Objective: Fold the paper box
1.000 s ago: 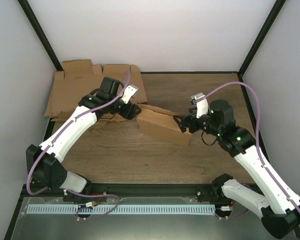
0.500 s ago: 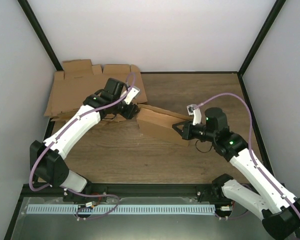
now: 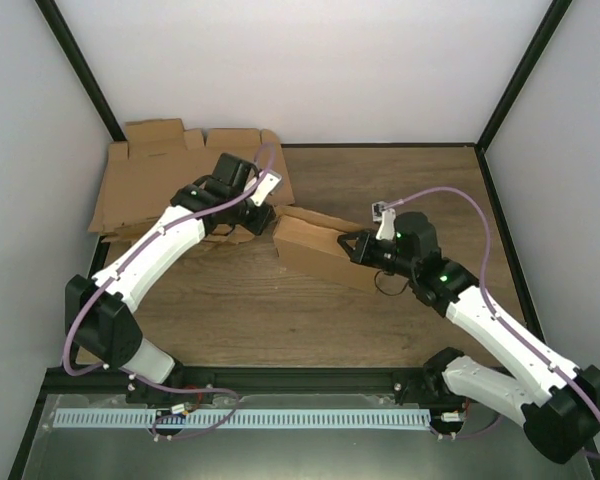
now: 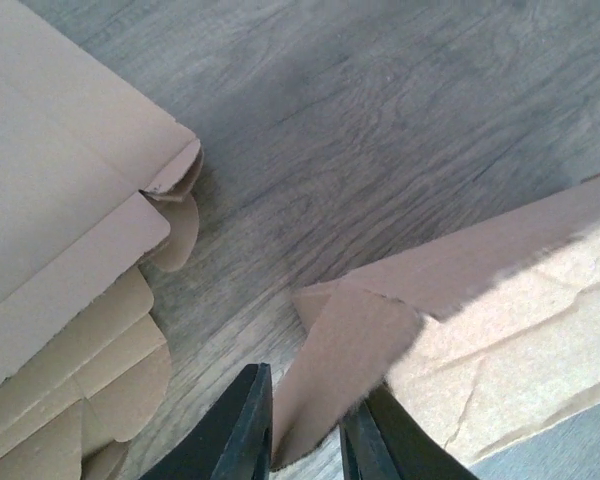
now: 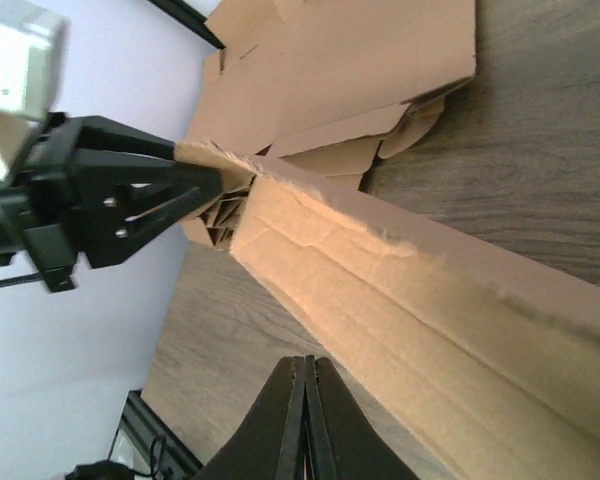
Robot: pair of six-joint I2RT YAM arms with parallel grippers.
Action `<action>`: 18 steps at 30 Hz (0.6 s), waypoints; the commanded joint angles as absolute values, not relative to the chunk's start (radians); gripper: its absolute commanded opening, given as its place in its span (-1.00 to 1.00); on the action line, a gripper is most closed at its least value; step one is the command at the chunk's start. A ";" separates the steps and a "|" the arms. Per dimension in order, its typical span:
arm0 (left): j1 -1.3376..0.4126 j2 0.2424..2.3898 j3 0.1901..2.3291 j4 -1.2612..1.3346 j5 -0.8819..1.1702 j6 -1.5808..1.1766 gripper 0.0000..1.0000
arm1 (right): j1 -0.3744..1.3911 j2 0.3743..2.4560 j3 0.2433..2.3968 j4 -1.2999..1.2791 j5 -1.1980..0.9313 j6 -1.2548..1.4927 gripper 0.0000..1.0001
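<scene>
The paper box [image 3: 318, 250] lies partly folded at the table's middle, a long brown cardboard shape with raised walls. My left gripper [image 3: 268, 222] is at its left end. In the left wrist view a slanted end flap [image 4: 345, 350] stands between the narrowly open fingers [image 4: 242, 430]; the right one touches it and a thin gap shows at the left one. My right gripper [image 3: 352, 245] is shut and empty at the box's right part. In the right wrist view its closed fingertips [image 5: 305, 385] sit just beside the box's long wall [image 5: 420, 310]; contact is unclear.
A pile of flat brown cardboard blanks [image 3: 150, 180] lies at the far left corner, just behind the left arm, and its edges show in the left wrist view [image 4: 60, 250]. Black frame posts and white walls bound the table on three sides.
The right gripper has shut and moved left along the box towards its middle. The left gripper's jaws have narrowed around the box's end flap.
</scene>
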State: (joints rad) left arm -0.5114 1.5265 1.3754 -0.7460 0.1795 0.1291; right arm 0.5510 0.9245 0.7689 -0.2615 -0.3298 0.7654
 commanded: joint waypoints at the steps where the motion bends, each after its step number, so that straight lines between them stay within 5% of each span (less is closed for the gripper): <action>1: -0.520 1.534 1.443 -0.772 0.173 0.111 -0.61 | 0.597 0.973 0.789 -0.215 -0.201 0.817 -0.99; 7: -0.522 1.541 1.476 -0.832 0.232 0.042 -0.92 | 0.621 1.010 0.778 -0.265 -0.065 0.887 -0.99; 18: -0.529 1.542 1.466 -0.858 0.283 -0.071 -0.93 | 0.652 1.052 0.756 -0.300 0.036 0.942 -0.99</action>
State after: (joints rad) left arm -0.5198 1.5314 1.4513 -0.8101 0.2481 -0.0177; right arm 0.6380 1.0420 0.7673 -0.2756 -0.0319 0.9146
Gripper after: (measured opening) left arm 0.040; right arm 0.010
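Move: The box's left end flap already stands between the left gripper's half-open fingers, its middle about 2 cm right of them and 1 cm below. The cardboard stack's middle is some 17 cm left of that gripper, 7 cm ahead and 13 cm lower. For the shut right gripper, the creased lid panel's middle is about 2 cm ahead, 5 cm left and 6 cm below, and the box's far wall stands about 5 cm ahead, 4 cm left and 2 cm below. Drive the closed right fingertips down about 4.5 cm and forward some 2.5 cm onto the creased lid panel, behind which the far wall stands, swinging the wrist roughly 15 degrees clockwise. Meanwhile raise the left gripper about 2 cm as its fingers shut, pinching the edge of the left end flap, then keep that hold. ##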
